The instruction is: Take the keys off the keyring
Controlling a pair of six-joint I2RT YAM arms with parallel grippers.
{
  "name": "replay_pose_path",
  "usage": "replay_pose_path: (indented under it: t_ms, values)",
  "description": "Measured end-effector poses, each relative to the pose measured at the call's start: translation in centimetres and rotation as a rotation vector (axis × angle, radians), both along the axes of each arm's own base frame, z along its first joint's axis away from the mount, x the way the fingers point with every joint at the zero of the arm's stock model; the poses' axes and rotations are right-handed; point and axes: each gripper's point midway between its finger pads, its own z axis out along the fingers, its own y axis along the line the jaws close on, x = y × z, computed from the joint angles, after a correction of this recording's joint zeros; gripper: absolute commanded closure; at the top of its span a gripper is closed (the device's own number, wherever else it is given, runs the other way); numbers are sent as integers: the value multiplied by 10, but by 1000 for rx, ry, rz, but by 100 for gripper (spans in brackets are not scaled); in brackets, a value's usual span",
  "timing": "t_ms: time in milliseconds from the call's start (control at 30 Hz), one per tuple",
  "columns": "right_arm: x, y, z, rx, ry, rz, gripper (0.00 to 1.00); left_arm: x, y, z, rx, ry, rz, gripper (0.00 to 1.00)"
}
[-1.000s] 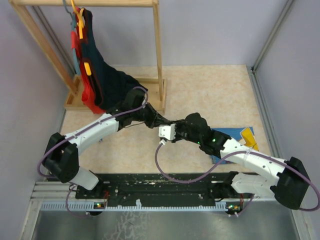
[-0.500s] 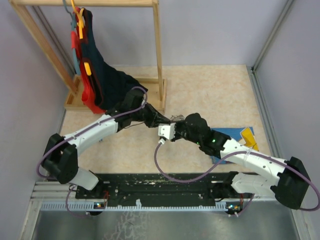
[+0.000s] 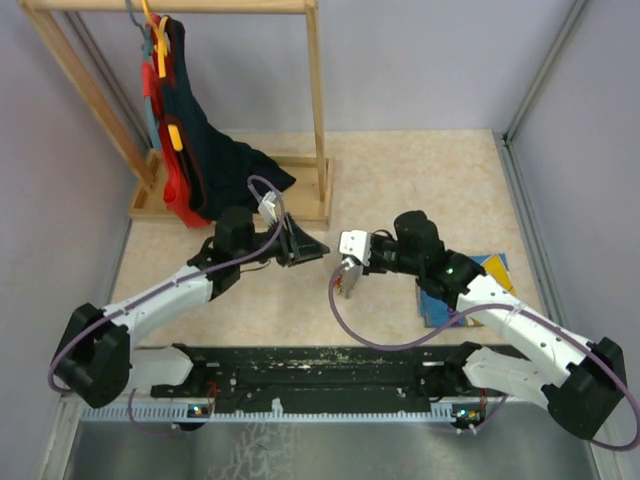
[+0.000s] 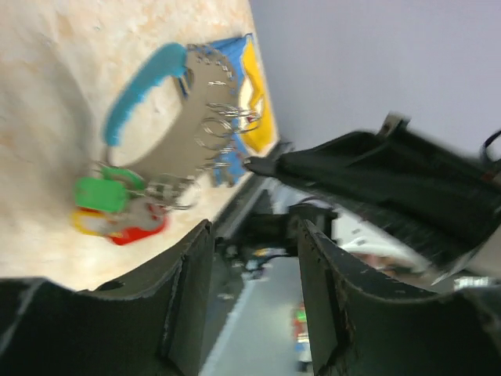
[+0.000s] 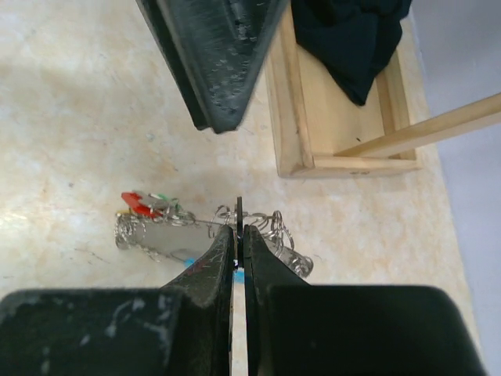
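Observation:
My right gripper point(image 5: 239, 231) is shut on a thin dark blade set edge-on between its fingers, with a bit of blue just below it; it looks like a blue-headed key. The keyring point(image 5: 274, 223) hangs from that grip: silvery rings, chain and a grey strap point(image 4: 168, 125) with a light-blue patch. Green point(image 4: 102, 193), red point(image 4: 137, 231) and yellow keys cluster at its far end. My left gripper point(image 4: 254, 235) is open and empty, a little apart from the bunch. From above, the left gripper point(image 3: 320, 248) points at the right gripper point(image 3: 347, 283).
A wooden clothes rack point(image 3: 318, 120) with dark and red garments stands at the back left; its base frame point(image 5: 313, 117) lies close beyond the keyring. A blue picture book point(image 3: 470, 272) with a yellow part lies under the right arm. Side walls close in the table.
The left gripper has opened, let go and drawn back to the left. The right gripper has shut and now carries the keyring alone, shifted slightly right.

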Motion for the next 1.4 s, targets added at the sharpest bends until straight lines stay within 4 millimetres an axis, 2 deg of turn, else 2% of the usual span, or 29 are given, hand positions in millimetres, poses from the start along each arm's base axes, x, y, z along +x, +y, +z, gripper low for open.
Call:
replay_pose_path:
  t_ms: [100,333,467,600,900,1167,1400]
  values:
    - [-7,2,5,28,52,30,100,-8,13,-13,37,-211,-37,47]
    - [-23,9,18,78,132,105,100,-36,31,-19,30,-869,-87,45]
    - [-30,12,21,95,167,143,100,-38,35,-24,55,-1108,-85,49]
    - [-38,13,18,93,210,171,100,-32,31,-17,55,-1278,-87,57]
    - [-47,14,14,92,259,206,100,-30,14,2,3,-1452,-156,65]
    - [-51,14,11,89,278,216,100,-35,3,-14,-25,-1440,-256,68]
    - [-50,14,10,87,282,216,100,-43,-4,-19,-50,-1444,-323,68]
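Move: The ring pinched in the right fingertips lies about 6 cm to the left gripper's right, level fore and aft and some 4 cm lower. The grey band hangs below it, about 2 cm back, 6 cm right and 7 cm down from the left gripper; the red and green keys sit about 4 cm back, 5 cm right and 8 cm down. From the right gripper the ring is at the fingertips, 1 cm below. Swing the left gripper back about 4 cm, first drawing it left, then returning right towards the held ring and ending slightly lower, while rolling it some 80 degrees and narrowing its still-open fingers to flank the rings. Keep the right fingers shut on the ring and carry the hanging keyring back about 5 cm, turning the hand slightly counter-clockwise. ##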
